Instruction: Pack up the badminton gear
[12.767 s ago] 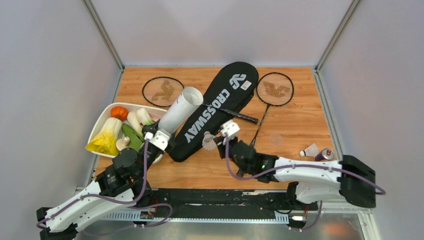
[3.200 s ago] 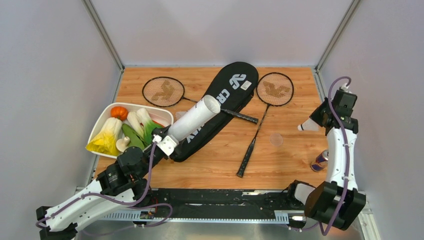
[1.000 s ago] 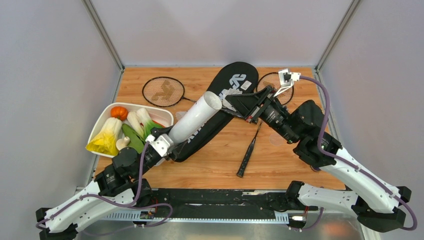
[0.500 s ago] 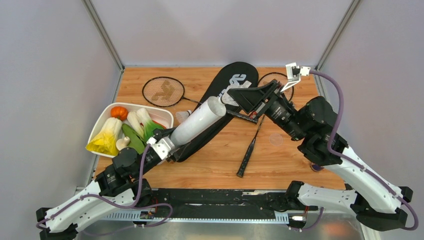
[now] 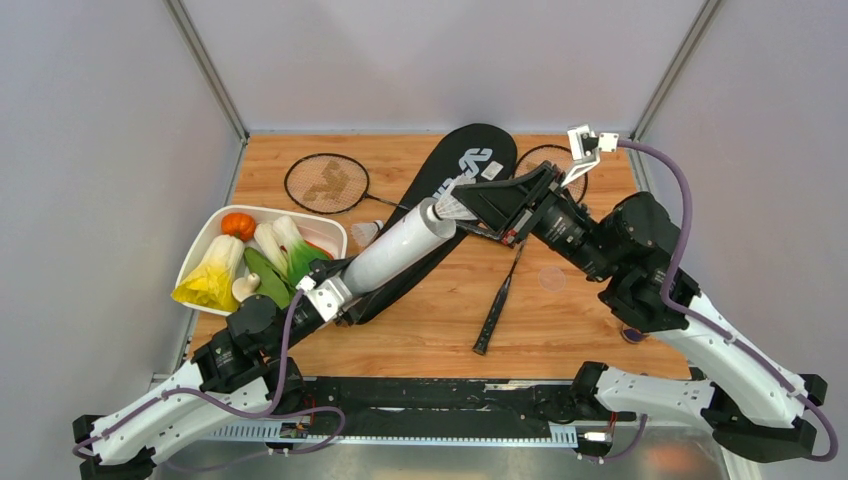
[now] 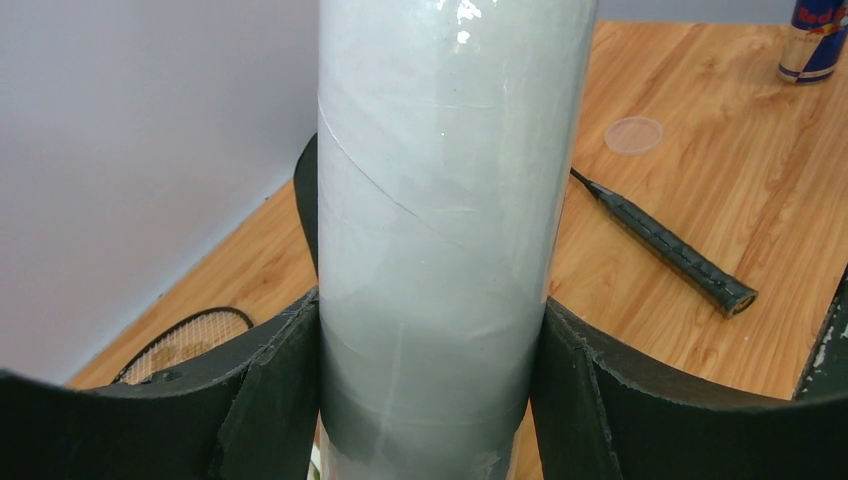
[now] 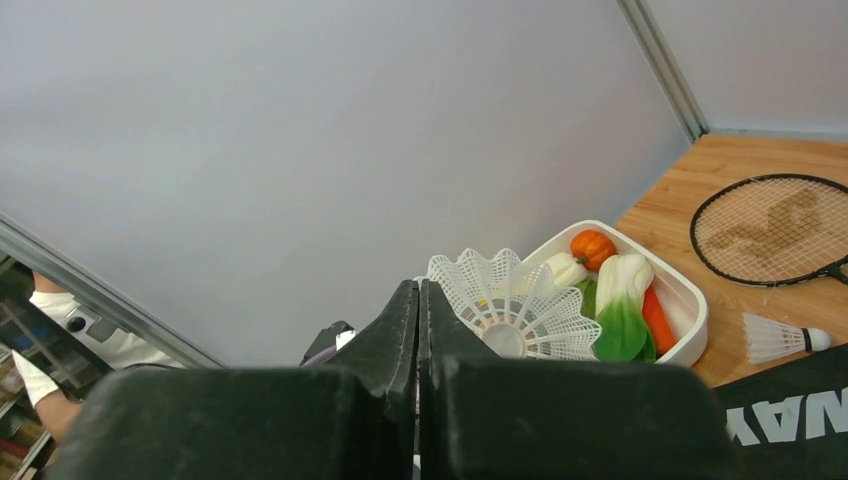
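Observation:
My left gripper (image 5: 335, 290) is closed round the lower end of the long white tube (image 5: 395, 250), one finger (image 6: 285, 395) on each side; the tube slants up over the black CROSSWAY bag (image 5: 470, 165). At the tube's raised mouth my right gripper (image 5: 470, 205) is shut on the skirt edge of a white shuttlecock (image 5: 452, 208), seen from behind (image 7: 510, 305) in the right wrist view. Another shuttlecock (image 5: 368, 232) lies on the table by the tray. One racket (image 5: 325, 183) lies at the back left. The other racket's head (image 5: 545, 158) is partly hidden by my right arm, its handle (image 5: 497, 315) free.
A white tray (image 5: 205, 238) of toy vegetables sits at the left. A clear round lid (image 5: 552, 277) lies right of the racket handle, and a blue drink can (image 6: 820, 40) stands beyond it. The enclosure's grey walls close in the table's back and sides.
My right gripper has brought the shuttlecock left and up to the tube's mouth. The tube has tilted lower, uncovering the shuttlecock by the tray.

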Robot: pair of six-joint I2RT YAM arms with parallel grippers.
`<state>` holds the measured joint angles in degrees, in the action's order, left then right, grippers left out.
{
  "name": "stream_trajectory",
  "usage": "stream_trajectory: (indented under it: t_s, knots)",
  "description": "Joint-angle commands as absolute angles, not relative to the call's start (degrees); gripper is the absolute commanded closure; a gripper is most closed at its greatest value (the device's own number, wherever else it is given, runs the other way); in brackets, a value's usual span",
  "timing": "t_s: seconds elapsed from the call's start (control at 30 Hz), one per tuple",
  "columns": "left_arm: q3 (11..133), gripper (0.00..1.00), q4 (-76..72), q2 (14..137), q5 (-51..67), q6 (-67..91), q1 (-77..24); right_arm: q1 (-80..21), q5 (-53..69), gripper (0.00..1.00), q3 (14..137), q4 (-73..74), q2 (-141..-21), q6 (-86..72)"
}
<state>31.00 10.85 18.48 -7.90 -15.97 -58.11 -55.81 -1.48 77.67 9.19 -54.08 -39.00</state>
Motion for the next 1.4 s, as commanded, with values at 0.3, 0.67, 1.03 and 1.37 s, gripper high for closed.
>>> stream_trajectory:
  t_s: [0.3, 0.67, 1.03, 1.37]
  knots:
    - [31.4, 0.47, 5.3, 17.6, -5.1, -16.3, -58.2, -56.1, 5.2, 1.0, 71.3, 5.5, -54.3, -44.4]
    - [31.0, 0.47, 6.0, 16.8, -5.2, -16.5, -58.2, -56.1, 2.4, 0.55, 73.5, 7.5, -51.7, -40.8]
    - [31.2, 0.47, 7.4, 15.9, -4.1, -17.3, -58.2, -56.0, -9.8, 0.28, 81.4, 26.9, -52.2, -27.2]
    - [32.7, 0.48, 9.1, 16.4, -1.1, -19.1, -58.2, -56.0, -1.0, 0.29, 86.1, 34.8, -59.2, -22.0]
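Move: My right hand is shut on the skirt rim of a shuttlecock whose cork points into the tube. The tube mouth sits about 6 cm below that hand, 3 cm to its left and 1 cm back. Down on the table, some 50 cm lower, the racket bag lies about 30 cm ahead and 3 cm left, the racket handle 13 cm ahead and 10 cm right. From my left hand, still gripping the tube, the mouth is 18 cm up, 14 cm right and 2 cm ahead. I push the shuttlecock down and left about 6 cm into the tube with my right hand, then open the fingers wide to let go of the skirt. I back off up and some 6 cm to the right, then come down again beside the mouth while rolling the hand about 20 degrees, its left side dipping. My left hand keeps hold of the tube, easing back a centimetre. ##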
